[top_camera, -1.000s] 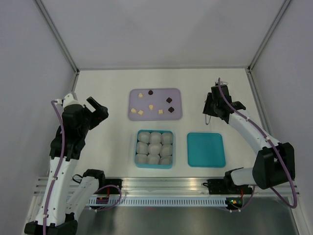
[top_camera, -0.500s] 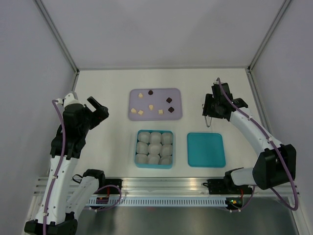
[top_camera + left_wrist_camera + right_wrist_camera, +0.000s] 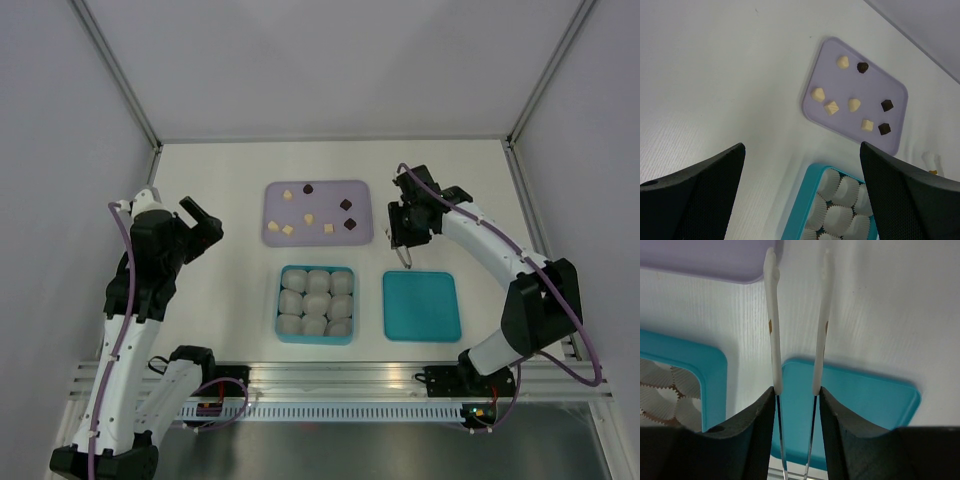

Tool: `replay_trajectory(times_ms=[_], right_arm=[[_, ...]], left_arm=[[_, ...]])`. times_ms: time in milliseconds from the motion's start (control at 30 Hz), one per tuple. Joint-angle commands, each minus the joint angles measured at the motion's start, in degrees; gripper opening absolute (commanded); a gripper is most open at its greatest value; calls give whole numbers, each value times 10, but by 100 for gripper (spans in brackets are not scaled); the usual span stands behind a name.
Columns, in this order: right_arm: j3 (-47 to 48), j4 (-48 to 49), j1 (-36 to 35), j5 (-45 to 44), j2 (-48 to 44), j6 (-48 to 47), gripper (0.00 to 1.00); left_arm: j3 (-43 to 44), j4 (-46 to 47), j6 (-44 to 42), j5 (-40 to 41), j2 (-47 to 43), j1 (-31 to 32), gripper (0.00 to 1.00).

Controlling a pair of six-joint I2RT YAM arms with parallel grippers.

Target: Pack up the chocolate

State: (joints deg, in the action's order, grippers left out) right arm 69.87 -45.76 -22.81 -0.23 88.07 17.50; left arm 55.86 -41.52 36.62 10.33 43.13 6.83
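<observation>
Several tiny chocolate pieces point(image 3: 310, 217) point(image 3: 831, 107), some cream and some dark brown, lie scattered on the flat lavender tray point(image 3: 360, 192) point(image 3: 840, 82). My right gripper point(image 3: 402, 228) point(image 3: 796, 390) is shut on a pair of white-tipped metal tweezers point(image 3: 404, 255) point(image 3: 772, 315). It hangs just right of the tray, and the tweezer tips are apart with nothing between them. Their tip also shows in the left wrist view as the tweezers point(image 3: 931, 160). Far left of the tray, raised, my left gripper point(image 3: 203, 225) point(image 3: 802, 147) stands open and empty.
A teal box point(image 3: 281, 300) point(image 3: 800, 210) point(image 3: 715, 375) filled with white paper cups sits in front of the tray. Its teal lid point(image 3: 421, 306) point(image 3: 865, 405) lies flat to the right, beneath my right gripper. Grey walls enclose the white table.
My right arm has swung left with the tweezers, from the table's right side to the tray's right edge. The left arm has stayed put.
</observation>
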Motion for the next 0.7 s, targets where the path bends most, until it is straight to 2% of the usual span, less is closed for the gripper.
replay_trajectory(times_ms=[0, 367, 667], right_arm=[[56, -26, -17, 30, 22, -18, 44], [162, -39, -90, 26, 145, -48, 43], [242, -72, -109, -65, 223, -59, 43]], left_arm=[[-2, 17, 14, -7, 1, 0, 100], [-2, 17, 14, -14, 12, 0, 100], [-3, 16, 13, -15, 15, 0, 100]])
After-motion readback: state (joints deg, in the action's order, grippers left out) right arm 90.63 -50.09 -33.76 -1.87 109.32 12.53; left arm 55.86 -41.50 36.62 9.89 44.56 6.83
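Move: The dark square chocolate at the near right corner of the purple tray lies about 11 cm left of the right hand, 6 cm ahead and some 8 cm below. The other dark square is roughly 4 cm beyond it; the white square sits about 5 cm left of it and 1 cm nearer. The teal packing box is some 13 cm back and 19 cm left of the right hand. From the left hand that first chocolate is about 31 cm right, 11 cm ahead, 22 cm below. Towards the near right dark chocolate the right hand carries the tweezers it already grips, about 9 cm left, with a smaller forward move coming mostly late and a slight sinking. It turns some 15 degrees counter-clockwise and brings the open tips over the tray's near right corner, close by that chocolate; contact can't be seen. The fingers keep their hold. ##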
